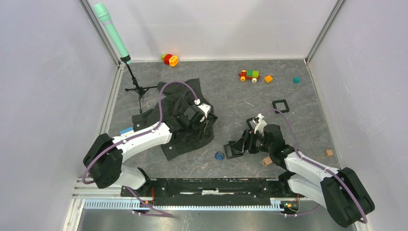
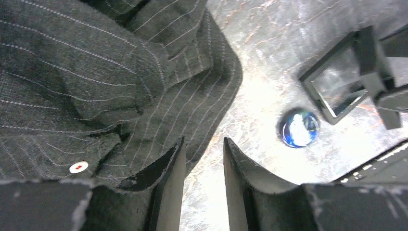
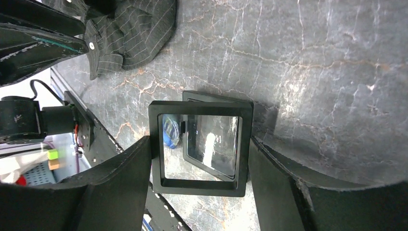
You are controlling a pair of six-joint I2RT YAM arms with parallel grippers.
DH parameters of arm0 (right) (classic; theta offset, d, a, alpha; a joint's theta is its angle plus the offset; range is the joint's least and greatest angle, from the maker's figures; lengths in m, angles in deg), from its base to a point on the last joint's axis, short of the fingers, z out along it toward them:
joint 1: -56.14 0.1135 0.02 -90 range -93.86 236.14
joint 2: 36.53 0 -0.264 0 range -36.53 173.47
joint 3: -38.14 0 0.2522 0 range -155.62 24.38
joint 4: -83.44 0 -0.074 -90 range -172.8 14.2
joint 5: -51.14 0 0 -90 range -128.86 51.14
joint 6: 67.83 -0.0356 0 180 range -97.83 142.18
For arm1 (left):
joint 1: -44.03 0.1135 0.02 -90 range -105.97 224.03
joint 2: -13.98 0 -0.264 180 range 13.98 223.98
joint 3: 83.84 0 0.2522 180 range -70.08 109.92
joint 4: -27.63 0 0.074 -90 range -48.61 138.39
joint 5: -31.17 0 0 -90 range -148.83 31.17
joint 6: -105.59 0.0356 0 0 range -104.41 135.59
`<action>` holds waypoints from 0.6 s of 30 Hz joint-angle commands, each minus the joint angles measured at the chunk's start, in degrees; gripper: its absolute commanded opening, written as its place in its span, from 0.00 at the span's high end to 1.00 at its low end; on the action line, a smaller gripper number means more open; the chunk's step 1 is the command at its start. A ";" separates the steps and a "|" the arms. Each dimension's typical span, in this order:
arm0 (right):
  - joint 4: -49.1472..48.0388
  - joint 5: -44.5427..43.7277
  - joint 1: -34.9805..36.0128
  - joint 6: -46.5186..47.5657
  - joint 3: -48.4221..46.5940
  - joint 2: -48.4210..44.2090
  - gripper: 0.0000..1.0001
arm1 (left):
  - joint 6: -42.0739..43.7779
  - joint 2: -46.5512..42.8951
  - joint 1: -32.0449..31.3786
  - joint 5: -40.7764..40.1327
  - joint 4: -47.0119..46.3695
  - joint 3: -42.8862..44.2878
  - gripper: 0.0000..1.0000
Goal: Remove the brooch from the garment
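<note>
The garment (image 1: 183,103), a dark pinstriped shirt, lies crumpled left of centre; its hem and a white button (image 2: 78,167) show in the left wrist view (image 2: 96,72). The brooch (image 1: 220,155), small, round and blue, rests on the bare table just off the shirt's near right edge (image 2: 299,128). My left gripper (image 1: 205,126) hovers over the shirt's edge, open, with cloth and table between its fingers (image 2: 203,140). My right gripper (image 1: 236,147) grips an opened black square frame (image 3: 202,186), beside the brooch, which shows through it (image 3: 171,132).
A microphone stand (image 1: 137,89) with a teal microphone (image 1: 111,31) stands at the back left. A toy train (image 1: 249,74), an orange block (image 1: 268,79), a teal cube (image 1: 296,80) and another black frame (image 1: 280,105) lie back right. Wooden blocks (image 1: 328,152) sit near the right arm.
</note>
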 commanded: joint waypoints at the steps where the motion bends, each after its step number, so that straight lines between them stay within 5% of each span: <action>1: -9.10 4.22 -1.01 -4.74 1.57 1.05 0.36 | 0.08 -2.45 -0.01 6.49 -5.67 -2.45 0.60; 10: -3.83 1.93 -2.94 -1.75 -0.82 0.11 0.35 | 0.96 -0.39 -2.78 9.83 -7.74 -4.20 0.45; 15: 0.02 1.78 -5.51 0.97 -1.73 -1.94 0.34 | 1.38 -0.30 -11.29 4.33 -7.80 -5.15 0.16; 18: 1.85 2.78 -6.94 2.40 -2.00 -2.45 0.34 | 3.02 -0.06 -14.95 2.81 -8.63 -5.27 0.09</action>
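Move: The blue brooch is already off the garment, roughly 8 cm back and 7 cm to the right of the left fingertips and some 6 cm below them. The garment's middle is about 7 cm ahead of that hand, 10 cm to its left and equally low. The black frame held in the right hand sits 12 cm right of the left hand, 5 cm back and 2 cm lower. From the right hand the brooch is 6 cm back, 7 cm left and 4 cm below. The loose brooch draws the left hand back and to the right, off the garment's edge: some 8 cm in all at nearly level height, slow at first, then quick. The half-open fingers spread nearly wide and the wrist turns about 15 degrees clockwise, with nothing touched yet. The right hand keeps its hold on the black frame and eases about 2 cm forward and right. ##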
